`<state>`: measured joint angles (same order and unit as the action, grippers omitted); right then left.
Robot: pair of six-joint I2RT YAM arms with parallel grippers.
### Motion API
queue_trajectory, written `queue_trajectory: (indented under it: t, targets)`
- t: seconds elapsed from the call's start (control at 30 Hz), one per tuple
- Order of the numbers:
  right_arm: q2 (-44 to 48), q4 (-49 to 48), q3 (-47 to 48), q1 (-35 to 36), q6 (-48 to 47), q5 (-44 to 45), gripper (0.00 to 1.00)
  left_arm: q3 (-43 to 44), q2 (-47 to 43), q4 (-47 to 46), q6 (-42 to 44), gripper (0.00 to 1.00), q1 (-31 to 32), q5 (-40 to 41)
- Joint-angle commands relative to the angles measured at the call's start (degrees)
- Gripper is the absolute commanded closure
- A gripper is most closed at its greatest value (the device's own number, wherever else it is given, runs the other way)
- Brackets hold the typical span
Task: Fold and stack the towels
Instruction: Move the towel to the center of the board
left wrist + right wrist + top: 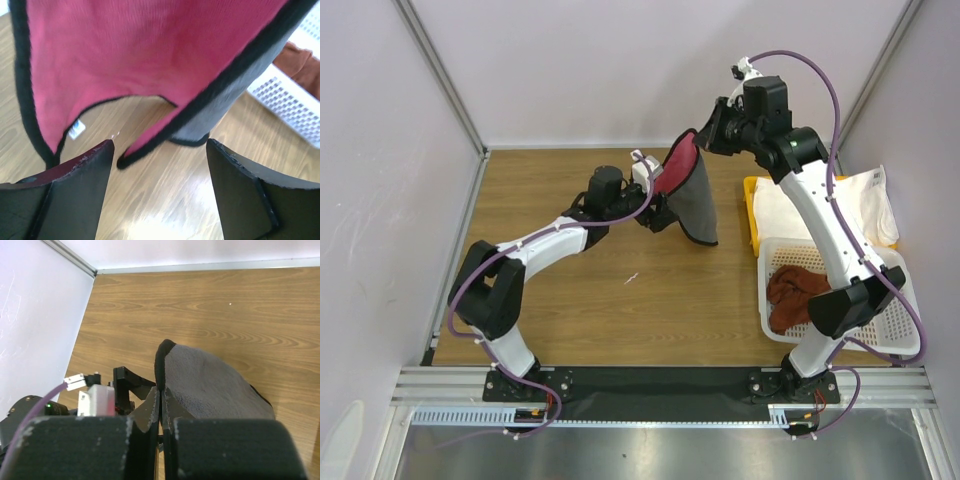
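A magenta-pink towel (692, 192) with a grey back and black trim hangs in the air over the table, with my right gripper (706, 136) shut on its top edge. In the right wrist view the closed right gripper (161, 390) pinches the black hem, and the grey side of the towel (210, 385) drapes away below. My left gripper (656, 207) is open at the towel's lower left edge. In the left wrist view a black-trimmed corner of the towel (140, 55) dangles just above the gap of the left gripper (160, 145), close to the left finger and not pinched.
A reddish-brown towel (795, 295) lies in the white perforated basket (892, 330) at the right. A white towel (855, 205) rests on the yellow tray (752, 215) behind the basket. Both the basket (285, 100) and the reddish-brown towel (305, 65) show in the left wrist view.
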<state>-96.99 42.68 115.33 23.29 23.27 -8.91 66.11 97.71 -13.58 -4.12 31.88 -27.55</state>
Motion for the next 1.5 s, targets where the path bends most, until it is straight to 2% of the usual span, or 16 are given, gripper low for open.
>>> queue_trajectory:
  t: [0.0,0.1,0.13,0.3,0.33,0.4,0.5,0.67,0.83,0.97,1.07,1.17,1.33,1.47]
  targets:
    - [-0.30,-0.66,3.15,0.18,-1.03,-0.50,1.00,2.53,-2.26,2.07,5.35,0.20,0.20,0.49]
    - [-0.48,-0.93,3.32,0.18,-0.59,-0.94,1.00,2.54,-0.68,-0.02,4.47,0.27,0.29,-2.41]
    - [-0.48,-1.01,3.41,0.18,-0.68,-1.11,1.00,2.36,-0.16,-1.08,2.82,0.33,0.38,-2.85]
    - [-0.66,-0.67,3.41,0.18,-0.59,-1.11,1.00,2.62,1.52,-6.27,-0.18,0.50,0.38,-5.41]
    - [-0.57,-0.49,3.24,0.18,-0.76,-0.42,1.00,3.06,1.87,-6.45,-0.71,0.61,0.46,-4.80]
    - [-0.48,-0.14,3.06,0.18,-0.85,1.16,1.00,4.37,2.83,-6.11,-1.33,0.71,0.73,-4.35]
    - [-0.48,0.57,3.15,0.09,-0.33,6.25,1.00,4.91,1.70,-4.01,-4.13,0.99,0.99,-2.86]
    - [-1.62,0.92,4.11,0.18,-0.32,18.91,1.00,2.45,-5.68,2.15,-14.58,1.00,1.87,-0.05]
    - [-5.92,4.60,11.83,-0.08,-4.28,26.03,1.00,1.74,-13.14,10.41,-22.94,1.00,5.03,0.04]
    - [-10.93,4.79,18.78,0.26,-9.19,29.29,1.00,4.90,-13.69,11.48,-23.74,1.00,9.33,-1.28]
    - [-15.32,2.94,21.33,1.32,-12.45,30.88,1.00,6.58,-11.49,12.43,-26.90,0.99,9.08,-0.40]
    - [-20.24,2.59,22.31,2.37,-13.51,29.30,1.00,3.78,-12.54,14.89,-29.10,1.00,8.99,3.11]
    - [-27.01,1.28,22.13,7.03,-14.04,28.59,1.00,-7.03,-18.16,16.13,-34.02,1.00,7.15,8.47]
    - [-33.59,-1.71,22.39,10.63,-12.47,27.11,1.00,-15.63,-24.13,21.29,-33.86,1.00,2.41,15.65]
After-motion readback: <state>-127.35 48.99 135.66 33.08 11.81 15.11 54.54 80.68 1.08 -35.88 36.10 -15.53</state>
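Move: My left hand's open fingers straddle the hanging towel's black edge, only about 1 cm ahead and 2 cm right, at their own height. My right hand, shut on the upper corner, is to take the towel to the board's middle, roughly 5 cm back, 9 cm left and 35 cm below. From that hand, the white basket is some 36 cm right and 20 cm back; the white towel in the yellow tray is about 37 cm right, 4 cm ahead, both some 32 cm lower. I shut my left fingers on the towel's black edge almost in place, then swing that hand back some 8 cm and up about 12 cm, before sinking to starting height and drifting left, tipping down. My right hand keeps its corner, goes forward and a little right, then sweeps left and down about 15 cm towards the board, rolling its left side down. ##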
